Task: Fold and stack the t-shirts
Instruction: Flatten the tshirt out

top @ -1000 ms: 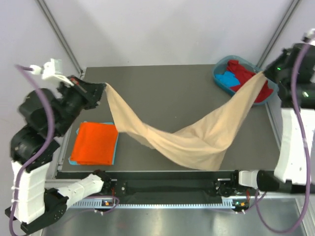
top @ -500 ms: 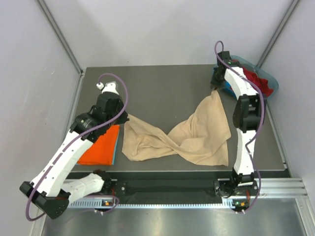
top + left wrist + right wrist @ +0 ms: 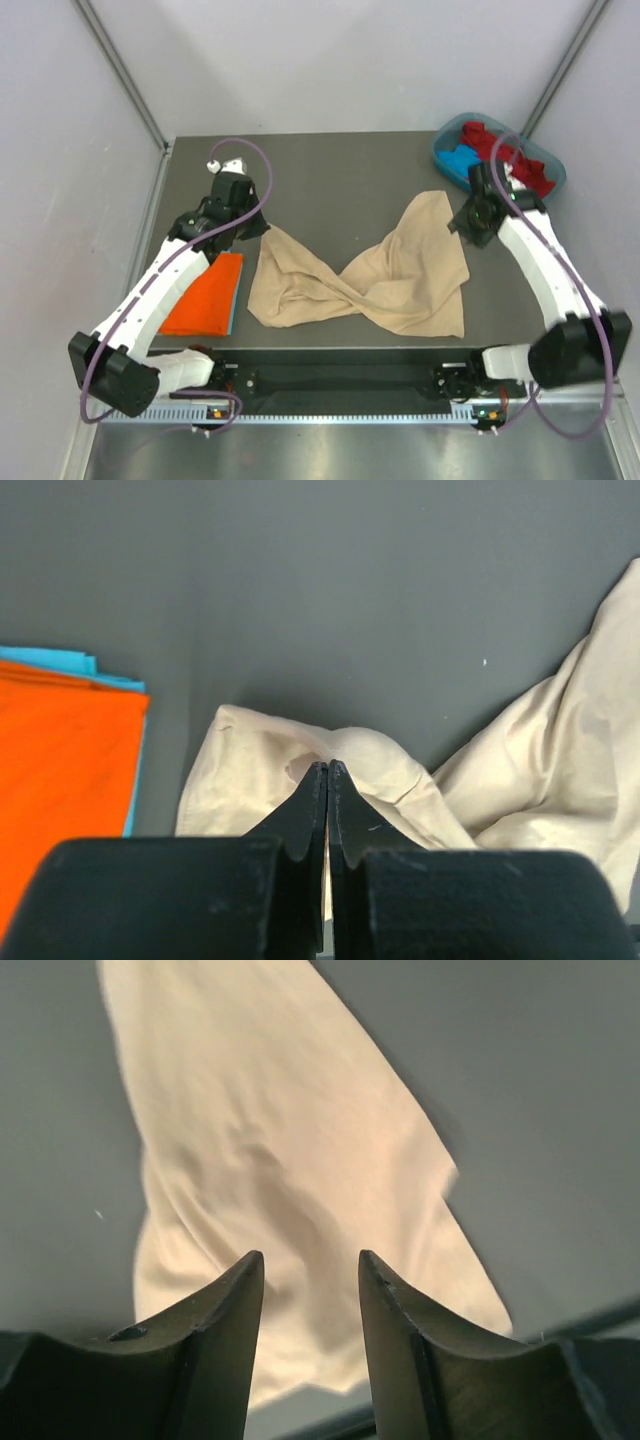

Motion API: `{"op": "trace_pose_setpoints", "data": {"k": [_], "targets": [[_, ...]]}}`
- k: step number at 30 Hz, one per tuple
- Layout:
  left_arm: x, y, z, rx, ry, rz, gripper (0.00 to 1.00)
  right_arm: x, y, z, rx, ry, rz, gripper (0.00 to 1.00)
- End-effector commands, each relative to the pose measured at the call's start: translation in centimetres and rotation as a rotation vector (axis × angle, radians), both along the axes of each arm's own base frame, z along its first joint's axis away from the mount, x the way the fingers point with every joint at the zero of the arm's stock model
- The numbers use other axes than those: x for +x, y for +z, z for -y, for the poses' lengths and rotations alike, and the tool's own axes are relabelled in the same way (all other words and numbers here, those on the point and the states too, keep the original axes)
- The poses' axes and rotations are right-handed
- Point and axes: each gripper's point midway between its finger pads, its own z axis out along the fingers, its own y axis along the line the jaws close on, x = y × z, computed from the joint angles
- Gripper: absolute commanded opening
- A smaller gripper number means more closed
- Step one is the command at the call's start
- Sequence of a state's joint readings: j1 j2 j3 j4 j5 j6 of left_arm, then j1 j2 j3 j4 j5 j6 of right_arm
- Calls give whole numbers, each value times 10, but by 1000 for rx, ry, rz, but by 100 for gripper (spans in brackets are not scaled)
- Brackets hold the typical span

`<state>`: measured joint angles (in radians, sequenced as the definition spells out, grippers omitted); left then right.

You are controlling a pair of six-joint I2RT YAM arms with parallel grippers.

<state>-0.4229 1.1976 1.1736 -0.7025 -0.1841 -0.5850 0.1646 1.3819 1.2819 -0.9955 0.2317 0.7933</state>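
A beige t-shirt [image 3: 400, 275] lies twisted and rumpled across the middle of the table. My left gripper [image 3: 258, 230] is shut on its left corner, well above the table; in the left wrist view the closed tips [image 3: 328, 764] pinch a bunch of beige cloth [image 3: 250, 780]. My right gripper [image 3: 460, 222] stands open just right of the shirt's upper right corner. The right wrist view shows its gap [image 3: 310, 1255] empty above the beige cloth [image 3: 270, 1160]. A folded orange t-shirt [image 3: 200, 295] rests on a folded blue one [image 3: 234, 305] at the left.
A teal tub [image 3: 548, 178] at the back right corner holds a red shirt [image 3: 515, 165] and a blue shirt [image 3: 460, 160]. The folded stack's orange and blue edges show at the left of the left wrist view [image 3: 60, 750].
The right gripper has opened and let go of the beige shirt's corner, then drawn off to the right. Most of the shirt has settled rumpled on the table. The left gripper stays shut on its corner.
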Motion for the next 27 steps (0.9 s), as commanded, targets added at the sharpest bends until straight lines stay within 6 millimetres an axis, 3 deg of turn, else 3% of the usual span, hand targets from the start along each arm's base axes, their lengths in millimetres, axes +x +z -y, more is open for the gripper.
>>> {"op": "trace_pose_setpoints", "data": {"k": [1, 2, 4, 5, 7, 8, 11, 14, 27], "targets": [[16, 12, 20, -102, -46, 56, 0, -50, -22, 6, 72, -131, -43, 43], [17, 14, 21, -111, -51, 60, 0, -71, -37, 9, 58, -138, -106, 42], [16, 10, 25, -124, -68, 50, 0, -92, -45, 9, 81, -158, -125, 43], [15, 9, 26, -124, -75, 46, 0, -114, -68, 6, 101, -165, -200, 43], [13, 6, 27, -122, -89, 37, 0, -137, -86, 0, 151, -206, -250, 43], [12, 5, 28, -118, -98, 38, 0, -157, -105, -7, 188, -210, -322, 42], [10, 6, 30, -131, -109, 42, 0, -185, -128, -12, 229, -248, -386, 41], [6, 8, 30, -147, -114, 48, 0, -192, -135, -10, 245, -309, -356, 41], [-1, 8, 25, -136, -110, 56, 0, -178, -141, -6, 251, -426, -295, 43]]}}
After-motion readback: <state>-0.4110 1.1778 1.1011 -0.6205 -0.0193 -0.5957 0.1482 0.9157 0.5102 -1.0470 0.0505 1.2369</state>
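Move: The right hand is empty and part-open. It heads for the shirt's near right corner, about 21 cm back, a centimetre to its right and some 18 cm below. The table's front edge runs 2 or 3 cm nearer than that corner. The shirt's far right end lies about 12 cm ahead and 3 cm left of this hand; the laundry basket is some 19 cm ahead and 12 cm right. From the left hand, the corner is roughly 20 cm back and 40 cm right. The left hand keeps its pinch on the shirt's raised left corner and eases about 2.5 cm to the right. Meanwhile the right hand, touching nothing at first, sweeps back about 19 cm and down about 14 cm to the near right corner, tipping to point almost straight down and turning some 20 degrees clockwise, fingers staying part-open. ##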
